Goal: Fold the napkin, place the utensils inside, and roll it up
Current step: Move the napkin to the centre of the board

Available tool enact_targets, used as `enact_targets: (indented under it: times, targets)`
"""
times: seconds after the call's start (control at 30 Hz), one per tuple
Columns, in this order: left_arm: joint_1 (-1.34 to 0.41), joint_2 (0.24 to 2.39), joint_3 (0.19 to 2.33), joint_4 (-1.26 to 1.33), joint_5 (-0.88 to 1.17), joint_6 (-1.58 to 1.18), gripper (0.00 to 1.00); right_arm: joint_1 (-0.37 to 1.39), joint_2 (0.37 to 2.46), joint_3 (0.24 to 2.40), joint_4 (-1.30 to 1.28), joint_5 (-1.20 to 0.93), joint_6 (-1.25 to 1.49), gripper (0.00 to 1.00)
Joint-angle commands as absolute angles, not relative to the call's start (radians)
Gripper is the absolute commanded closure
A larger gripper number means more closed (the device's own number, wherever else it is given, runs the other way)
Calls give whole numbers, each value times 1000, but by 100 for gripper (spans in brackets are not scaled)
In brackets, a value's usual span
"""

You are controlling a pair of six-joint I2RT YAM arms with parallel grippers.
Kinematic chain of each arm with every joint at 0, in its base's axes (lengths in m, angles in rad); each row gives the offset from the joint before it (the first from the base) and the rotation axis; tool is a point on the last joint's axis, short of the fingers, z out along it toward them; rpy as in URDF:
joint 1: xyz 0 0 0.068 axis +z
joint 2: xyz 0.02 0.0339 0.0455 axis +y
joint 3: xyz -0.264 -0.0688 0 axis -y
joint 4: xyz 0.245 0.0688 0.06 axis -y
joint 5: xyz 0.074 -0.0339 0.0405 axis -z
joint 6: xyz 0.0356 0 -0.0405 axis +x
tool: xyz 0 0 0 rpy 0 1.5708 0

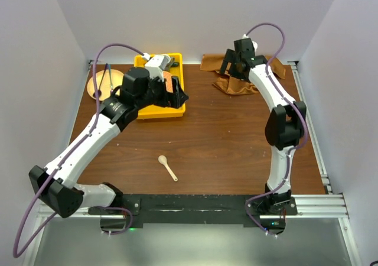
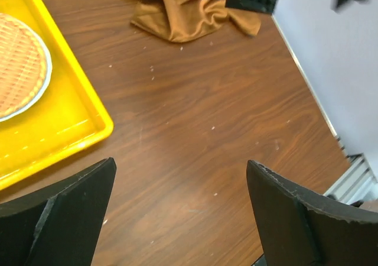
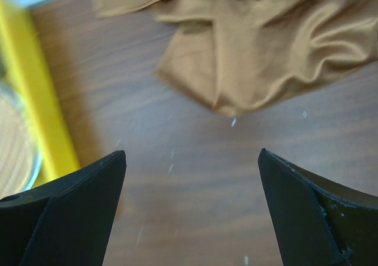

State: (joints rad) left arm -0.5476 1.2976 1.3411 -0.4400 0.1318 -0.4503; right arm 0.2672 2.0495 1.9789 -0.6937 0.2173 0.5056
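The rust-brown napkin (image 1: 239,84) lies crumpled at the back right of the table; it also shows in the left wrist view (image 2: 183,12) and the right wrist view (image 3: 266,53). A small cream spoon (image 1: 168,167) lies alone on the wood near the front centre. My right gripper (image 1: 227,66) hangs open just above the napkin's near-left edge, its jaws (image 3: 192,152) wide apart over bare wood. My left gripper (image 1: 179,94) is open over the right rim of the yellow tray, and nothing is between its fingers (image 2: 180,161).
A yellow tray (image 1: 147,113) sits at the back left centre and holds a woven disc on a white plate (image 2: 18,65). A round pale-yellow plate (image 1: 99,86) with a dark spoon and a bluish-grey utensil lies in the far left corner. White walls enclose the table.
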Motion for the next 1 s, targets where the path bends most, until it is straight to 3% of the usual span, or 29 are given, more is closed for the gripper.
enact_targets:
  times: [0.0,0.57,0.83,0.93,0.97]
  targets:
    - [-569,1184,1319,-408,60,-270,0,190,2114,1996,-488,267,620,2]
    - [-572,1213,1279,-414,-18,-212,0,-77,2378,2071,-287,238,658,5]
    - [-572,1218,1292,-439,-52,-224,0,-78,2502,2206,-324,132,698,31]
    - [-574,1207,1278,-434,-63,-230,0,-77,2479,2175,-340,92,695,54]
    - [-572,1203,1276,-430,-64,-233,0,-75,2462,2171,-379,84,690,66]
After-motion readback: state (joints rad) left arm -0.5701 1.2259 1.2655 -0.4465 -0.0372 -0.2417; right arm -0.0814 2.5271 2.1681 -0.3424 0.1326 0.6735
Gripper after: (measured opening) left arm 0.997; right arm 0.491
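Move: The napkin's middle lies about 12 cm ahead of the right hand, 5 cm to its right and 16 cm below; the napkin's right part, where these fingers close, is likewise some 12 cm ahead but 18 cm to the right. The yellow tray's middle is about 32 cm left and 5 cm ahead, with the wicker-topped plate inside it 28 cm left and 5 cm ahead. From the left hand the napkin's middle is roughly 32 cm ahead, 26 cm right and 28 cm below. Sweeping down to the right and forward, the right hand goes some 18 cm right, 14 cm down and 12 cm forward, turning about 25 degrees clockwise. The sideways sweep comes first; then it reaches forward, eases slightly back left and sinks onto the napkin's right part, the wide-open fingers closing to about half around a fold. The left hand shifts about 3 cm left, staying open. ##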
